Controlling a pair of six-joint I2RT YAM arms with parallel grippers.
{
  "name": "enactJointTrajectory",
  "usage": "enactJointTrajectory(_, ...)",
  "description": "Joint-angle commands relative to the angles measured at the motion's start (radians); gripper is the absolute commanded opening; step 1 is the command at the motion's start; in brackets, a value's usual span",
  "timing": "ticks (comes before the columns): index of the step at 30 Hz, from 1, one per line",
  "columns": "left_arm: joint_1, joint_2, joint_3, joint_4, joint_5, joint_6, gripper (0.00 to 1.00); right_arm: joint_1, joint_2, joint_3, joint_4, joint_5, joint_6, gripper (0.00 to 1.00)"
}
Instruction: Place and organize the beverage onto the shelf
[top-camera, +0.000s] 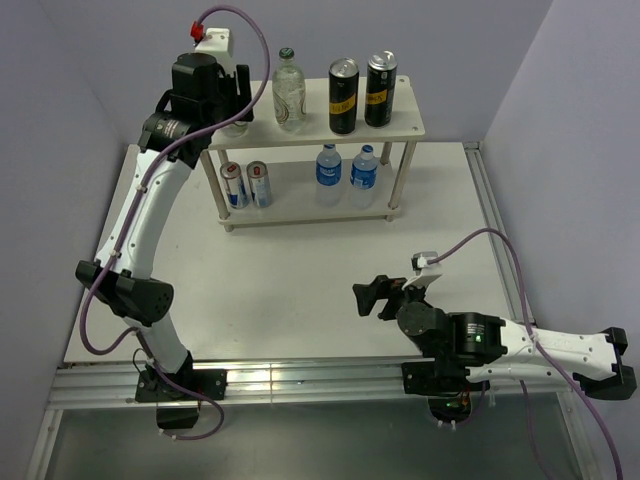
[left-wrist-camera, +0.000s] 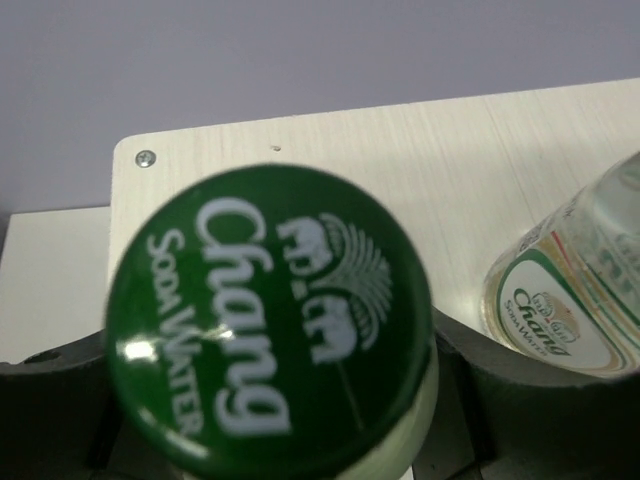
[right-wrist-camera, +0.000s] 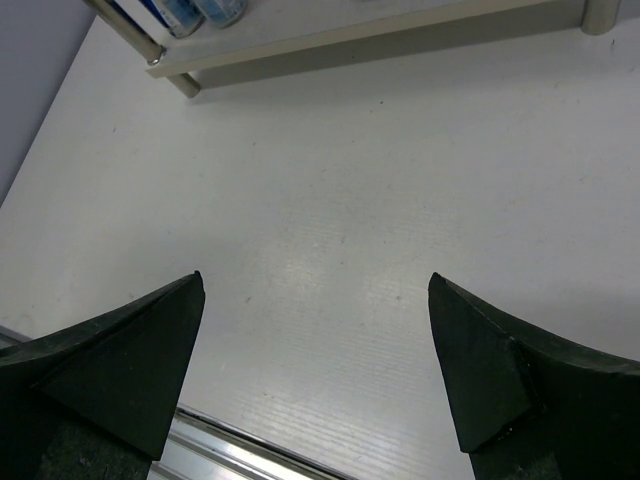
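The shelf (top-camera: 405, 127) stands at the back of the table, its pale top board (left-wrist-camera: 400, 150) filling the left wrist view. My left gripper (top-camera: 215, 95) hovers over the top board's left end, shut on a Chang soda water bottle whose green cap (left-wrist-camera: 270, 320) sits between the dark fingers (left-wrist-camera: 530, 410). A second soda water bottle (top-camera: 289, 90) (left-wrist-camera: 570, 290) stands just to its right. Two black cans (top-camera: 343, 97) follow on the top board. My right gripper (top-camera: 375, 295) (right-wrist-camera: 315, 300) rests low over the table, open, with nothing between its fingers.
The lower board (right-wrist-camera: 350, 45) carries two silver-blue cans (top-camera: 245, 185) on the left and two small water bottles (top-camera: 346, 175) on the right. Grey walls close in behind and on both sides. A metal rail (top-camera: 300, 380) runs along the near edge.
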Motion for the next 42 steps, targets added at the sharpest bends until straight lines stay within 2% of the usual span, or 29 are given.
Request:
enactJointTrajectory(1,0.004,-0.091,-0.002,0.209,0.062,-0.040,0.00,0.008,0.003,-0.017,0.021,0.036,0.028,1.00)
enactJointTrajectory(7,0.004,-0.112,-0.100,0.290,0.119,-0.051,0.00,0.008,-0.012,-0.030,0.004,0.047,0.048,1.00)
enactJointTrajectory(14,0.004,-0.088,-0.111,0.289,0.151,-0.047,0.02,0.009,-0.017,-0.043,0.001,0.051,0.059,1.00)
enactJointTrajectory(15,0.004,-0.080,-0.102,0.277,0.151,-0.039,0.05,0.008,-0.015,-0.044,0.001,0.051,0.059,1.00)
enactJointTrajectory(18,0.001,-0.055,-0.071,0.238,0.142,-0.025,0.29,0.009,-0.017,-0.050,0.000,0.051,0.067,1.00)
enactJointTrajectory(19,-0.002,-0.054,-0.073,0.237,0.134,-0.021,0.42,0.008,-0.020,-0.052,0.000,0.051,0.068,1.00)
enactJointTrajectory(21,-0.003,-0.067,-0.100,0.247,0.130,-0.013,0.50,0.008,-0.025,-0.058,-0.002,0.053,0.068,1.00)
enactJointTrajectory(22,-0.006,-0.075,-0.113,0.256,0.128,-0.011,0.58,0.008,-0.026,-0.060,-0.002,0.053,0.070,1.00)
enactJointTrajectory(25,-0.008,-0.097,-0.156,0.279,0.136,-0.010,0.68,0.008,-0.032,-0.064,-0.002,0.054,0.068,1.00)
enactJointTrajectory(29,-0.016,-0.086,-0.147,0.263,0.137,-0.004,0.73,0.009,-0.031,-0.063,-0.003,0.054,0.070,1.00)
enactJointTrajectory(31,-0.022,-0.086,-0.137,0.253,0.124,-0.001,0.93,0.008,-0.029,-0.063,-0.005,0.056,0.071,1.00)
enactJointTrajectory(42,-0.039,-0.133,-0.168,0.238,0.097,-0.005,0.99,0.009,-0.025,-0.061,-0.011,0.059,0.076,1.00)
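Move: The left hand holds the soda water bottle over the left end of the top shelf; its standing spot is about 3 cm to the hand's right, level fore and aft, and some 8 cm below. The other soda bottle stands some 11 cm to the hand's right, the nearer black can about 21 cm right, both about level ahead and in height. From the idle right hand that spot lies roughly 31 cm ahead, 28 cm left and 17 cm higher. Still gripping the soda water bottle, the left hand carries it about 2.5 cm right towards the other soda bottle, turning some 5 degrees clockwise and tipping slightly up. It pauses, then the fingers open wide and let go of the bottle, easing another centimetre right but staying around it. The empty right hand sinks about 2 cm. ##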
